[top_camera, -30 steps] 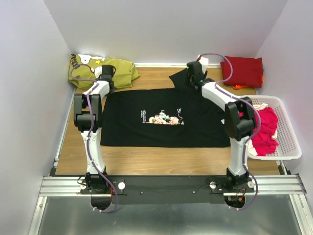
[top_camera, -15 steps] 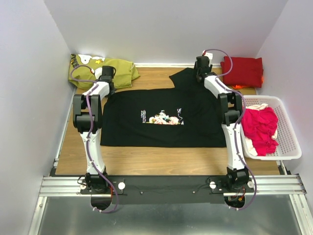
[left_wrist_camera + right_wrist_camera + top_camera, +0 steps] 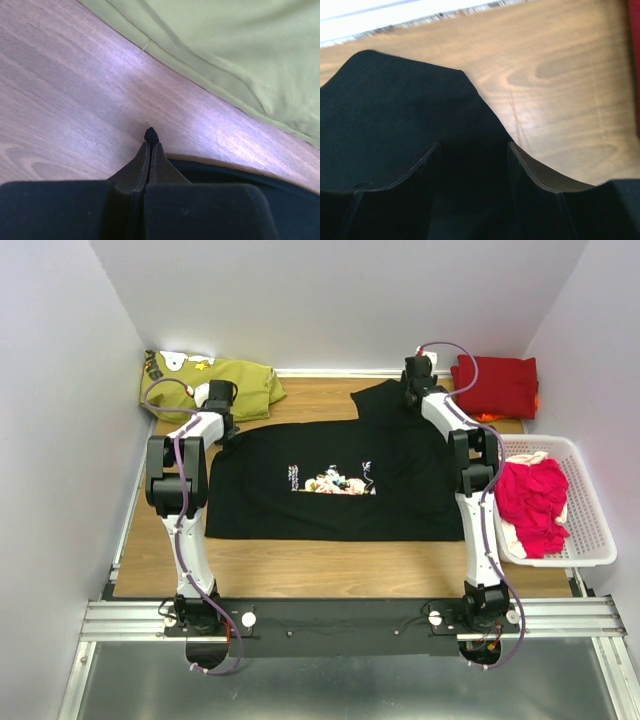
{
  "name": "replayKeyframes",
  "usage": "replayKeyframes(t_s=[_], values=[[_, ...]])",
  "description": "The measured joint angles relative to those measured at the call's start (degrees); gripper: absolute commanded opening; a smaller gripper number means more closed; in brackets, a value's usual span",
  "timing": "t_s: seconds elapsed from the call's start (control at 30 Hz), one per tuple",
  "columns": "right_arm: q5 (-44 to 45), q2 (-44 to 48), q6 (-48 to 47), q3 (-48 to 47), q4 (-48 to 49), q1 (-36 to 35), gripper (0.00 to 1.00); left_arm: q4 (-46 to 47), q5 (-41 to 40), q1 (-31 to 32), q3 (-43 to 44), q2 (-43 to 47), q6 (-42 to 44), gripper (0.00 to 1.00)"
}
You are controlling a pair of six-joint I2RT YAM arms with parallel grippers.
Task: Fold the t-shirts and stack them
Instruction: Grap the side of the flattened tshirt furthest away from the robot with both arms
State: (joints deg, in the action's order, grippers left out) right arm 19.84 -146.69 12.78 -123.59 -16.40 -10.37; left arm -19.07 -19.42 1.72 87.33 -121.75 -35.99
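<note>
The black t-shirt (image 3: pixel 330 480) with a small multicoloured print lies spread flat on the wooden table. My left gripper (image 3: pixel 226 428) is at its far left corner, and in the left wrist view the gripper (image 3: pixel 150 144) is shut on a small pinch of the black cloth (image 3: pixel 295 200). My right gripper (image 3: pixel 410 398) is over the far right sleeve. In the right wrist view it (image 3: pixel 473 150) is open, its fingers (image 3: pixel 535 172) astride the black cloth (image 3: pixel 385 110). A folded dark red t-shirt (image 3: pixel 495 385) lies at the back right. Bright pink t-shirts (image 3: pixel 530 502) lie in a basket.
A white plastic basket (image 3: pixel 592 540) stands at the right edge. An olive green shirt (image 3: pixel 212 385) lies crumpled at the back left and also shows in the left wrist view (image 3: pixel 240 45). White walls close in the table on three sides.
My right arm has moved down and to the right, now stretched over the shirt's far right sleeve. My left arm has shifted slightly, and the shirt's far left corner moved with it.
</note>
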Motion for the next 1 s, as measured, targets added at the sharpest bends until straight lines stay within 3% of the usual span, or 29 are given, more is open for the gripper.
replayKeyframes(t_s=[0.53,0.73,1.0], values=[[0.24,12.13,2.21,15.98,-7.45,0.37,0.63,0.15,-2.91,2.95,-13.66,11.78,-5.40,0.00],[0.33,12.11,2.19,14.40,-9.49,0.37,0.63,0.15,-3.58,4.83,-15.26,12.94,-6.73,0.00],[2.93,11.93,1.51,5.14,-10.49,0.37,0.63,-0.33,-6.40,6.84,-17.40,14.23,-9.86,0.00]])
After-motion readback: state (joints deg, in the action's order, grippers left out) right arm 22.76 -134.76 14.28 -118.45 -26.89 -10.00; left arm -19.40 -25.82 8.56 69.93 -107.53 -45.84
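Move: The black t-shirt's far-left corner lies right at the left hand's shut tips, about 1 cm back, left and below; the green cloth is some 15 cm ahead and 4 cm left. The shirt's far-right sleeve end lies 3 cm ahead of the right hand, 4 cm left and 1 cm below. From the right hand, the red cloth is about 3 cm ahead and 16 cm right, the flower print roughly 24 cm back and 17 cm left. Still pressing on the sleeve with its fingers apart, the right hand drags it straight back about 8 cm, then comes off the cloth, rising some 6 cm while swinging forward again about 3 cm. The left hand, fingers kept shut on the shirt's far-left edge, draws it back about 7 cm and some 4 cm to the right, rising slightly. ##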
